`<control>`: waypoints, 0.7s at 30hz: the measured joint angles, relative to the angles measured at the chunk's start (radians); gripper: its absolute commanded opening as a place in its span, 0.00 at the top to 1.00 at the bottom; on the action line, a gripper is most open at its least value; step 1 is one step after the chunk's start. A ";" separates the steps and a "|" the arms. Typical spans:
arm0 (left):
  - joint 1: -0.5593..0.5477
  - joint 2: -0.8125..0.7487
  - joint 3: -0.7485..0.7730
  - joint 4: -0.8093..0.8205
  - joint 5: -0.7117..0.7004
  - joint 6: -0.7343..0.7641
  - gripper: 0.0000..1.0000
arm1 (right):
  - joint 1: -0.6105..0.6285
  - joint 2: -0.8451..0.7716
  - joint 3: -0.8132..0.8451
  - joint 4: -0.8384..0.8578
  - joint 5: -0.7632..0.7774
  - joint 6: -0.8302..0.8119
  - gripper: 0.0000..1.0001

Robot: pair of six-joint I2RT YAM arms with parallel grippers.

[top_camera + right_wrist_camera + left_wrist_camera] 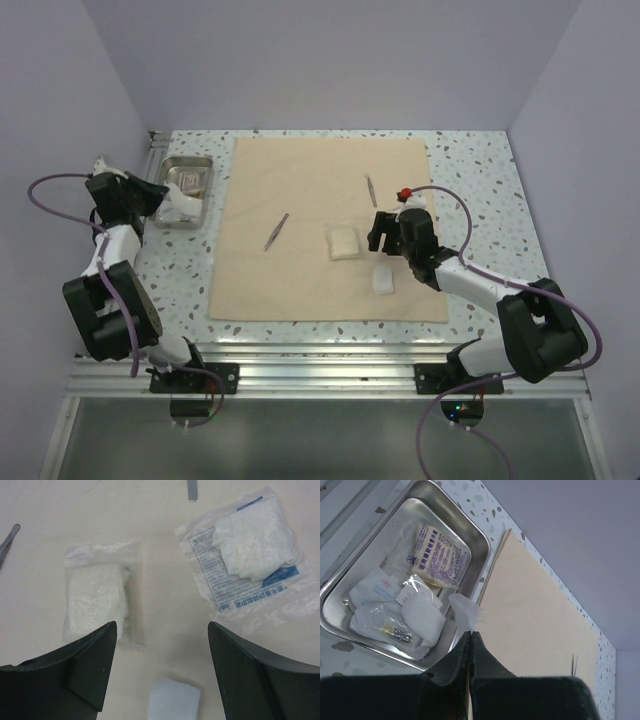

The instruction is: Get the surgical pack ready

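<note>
The surgical pack's tan cloth [300, 270] lies spread flat in the middle of the table. Its steel tray [186, 162] stands off the cloth at the back left and holds several white packets [422, 615]. My left gripper [470, 632] hangs over the tray, shut on the edge of a white packet [464, 611]. My right gripper [162, 626] stands open above the cloth with nothing between its fingers. A gauze packet [97, 595] lies ahead to its left, a printed packet [250, 555] to its right, and a white pad [174, 700] just below.
Tweezers [276, 231] lie on the cloth left of centre. A second thin instrument [370, 189] lies toward the back. In the tray a printed packet [437, 555] rests against the far wall. Walls close in the table on three sides.
</note>
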 measured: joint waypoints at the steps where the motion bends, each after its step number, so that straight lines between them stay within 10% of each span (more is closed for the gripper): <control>1: 0.008 0.028 0.001 0.018 0.006 -0.009 1.00 | 0.000 0.000 0.000 0.000 0.000 0.000 0.23; 10: 0.013 0.297 0.043 0.106 0.076 -0.068 1.00 | 0.000 0.000 0.000 0.000 0.007 -0.001 0.23; 15: 0.007 0.317 0.047 0.122 0.087 -0.065 0.53 | 0.000 -0.001 0.000 -0.001 0.009 -0.001 0.23; 21: -0.071 0.206 0.047 0.040 -0.059 -0.005 0.34 | 0.000 -0.011 0.000 -0.001 0.011 -0.001 0.23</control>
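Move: The left hand still holds the white pad. The middle of the metal tray lies roughly 7 cm ahead, 4 cm to the right and 15 cm below that hand. Inside the tray, the glove pack is about 10 cm ahead and 5 cm right of the hand; the tweezers on the mat are some 29 cm right and 3 cm back. From the right hand, the tray is around 15 cm ahead, 55 cm left and slightly below. Down first, and a little forward, the left hand sinks about 9 cm over the tray's near part with the white pad pinched in its shut fingers, the wrist rolling some 10 degrees so its left side dips. Once low, the fingers open more than halfway and let go of the pad; the hand then lifts about 3 cm, rolling back and starting rightward. ##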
